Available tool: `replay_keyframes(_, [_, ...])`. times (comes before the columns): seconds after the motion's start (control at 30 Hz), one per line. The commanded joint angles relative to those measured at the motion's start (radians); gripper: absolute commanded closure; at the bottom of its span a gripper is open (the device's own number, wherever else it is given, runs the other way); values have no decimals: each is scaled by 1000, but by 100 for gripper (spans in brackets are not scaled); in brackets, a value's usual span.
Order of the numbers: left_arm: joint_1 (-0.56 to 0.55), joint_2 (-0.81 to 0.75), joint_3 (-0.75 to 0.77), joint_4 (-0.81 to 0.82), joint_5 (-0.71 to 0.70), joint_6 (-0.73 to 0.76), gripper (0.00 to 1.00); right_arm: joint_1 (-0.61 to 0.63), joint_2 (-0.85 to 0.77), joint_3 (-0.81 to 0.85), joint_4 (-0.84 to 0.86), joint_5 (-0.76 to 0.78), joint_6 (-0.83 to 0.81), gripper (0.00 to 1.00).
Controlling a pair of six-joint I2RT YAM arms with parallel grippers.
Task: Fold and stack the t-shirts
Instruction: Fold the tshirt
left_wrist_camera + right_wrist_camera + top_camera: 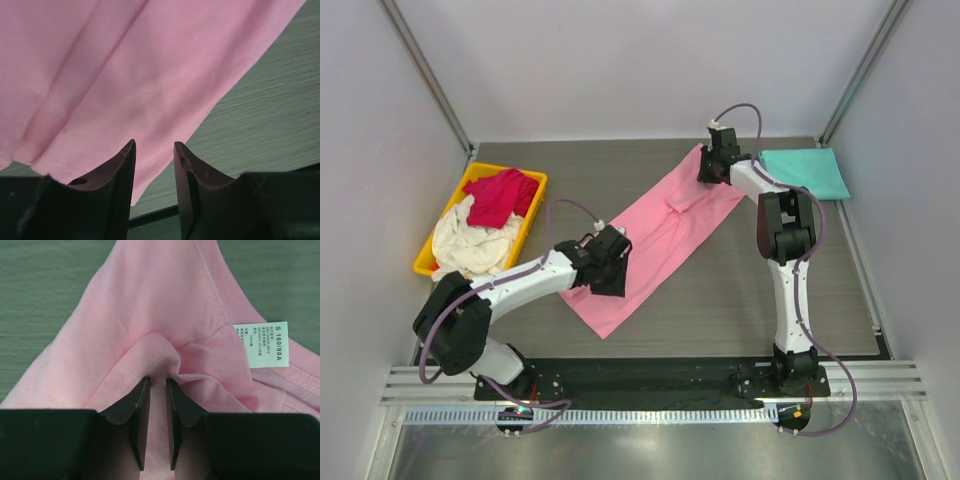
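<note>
The light pink t-shirt [665, 235] lies as a long folded strip, slanting across the middle of the table. My left gripper [612, 268] is over its near left edge. In the left wrist view the left gripper [154, 145] is open, with the pink cloth [125, 75] beyond its tips. My right gripper [712, 172] is at the shirt's far end. In the right wrist view the right gripper [158, 380] is shut on a bunched fold of the pink cloth [150, 305], beside the collar's white size label [267, 345]. The teal t-shirt [807, 172] lies folded at the far right.
A yellow bin [423, 262] at the left holds the crimson red t-shirt [500, 195] and the cream white t-shirt [465, 248], both crumpled. The dark wood-grain table [750, 290] is walled on three sides. A metal rail runs along the near edge.
</note>
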State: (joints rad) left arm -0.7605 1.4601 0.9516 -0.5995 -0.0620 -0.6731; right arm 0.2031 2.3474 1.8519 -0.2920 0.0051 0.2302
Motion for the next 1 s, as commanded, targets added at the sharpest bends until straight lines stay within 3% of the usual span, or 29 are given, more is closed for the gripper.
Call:
replay_keyframes(0.0, [-55,26,-33,110,16,-43,63,5,90,122,-4,-102,-25,74])
replay_keyframes(0.2, [-123,80,-92,181,-18,-92,63,9,128,225,-13,-142,-25,72])
replay_keyframes(0.37, [-160,114,-128,231,-15,-129,63,15,58,259,-94,-145,-31,67])
replay_keyframes(0.63, [-327,213,-90,365,-9,-235,63,25,-366,-22,-136,-50,128,50])
replay_keyframes(0.83, [-439,281,47,360,8,-310,62,25,-575,-253,-214,-10,152,49])
replay_keyframes(0.97, [-473,267,163,310,25,-240,60,15,-608,-382,-207,26,141,50])
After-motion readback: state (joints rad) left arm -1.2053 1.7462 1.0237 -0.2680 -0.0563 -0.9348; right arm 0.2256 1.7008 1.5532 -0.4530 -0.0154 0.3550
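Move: The left hand's fingers hover some 5 cm above the slanting pink t-shirt, whose near end lies about 5 cm back and a centimetre to the left; the yellow basket stands roughly 15 cm ahead and 28 cm left. The right hand's fingers are in the shirt's collar end, its middle some 4 cm ahead, straight on and a centimetre lower, with the folded teal t-shirt about 24 cm to its right, level with the hand. Left hand sinks, then drags the near end right and back; right opens, rises about 20 cm, draws back. ##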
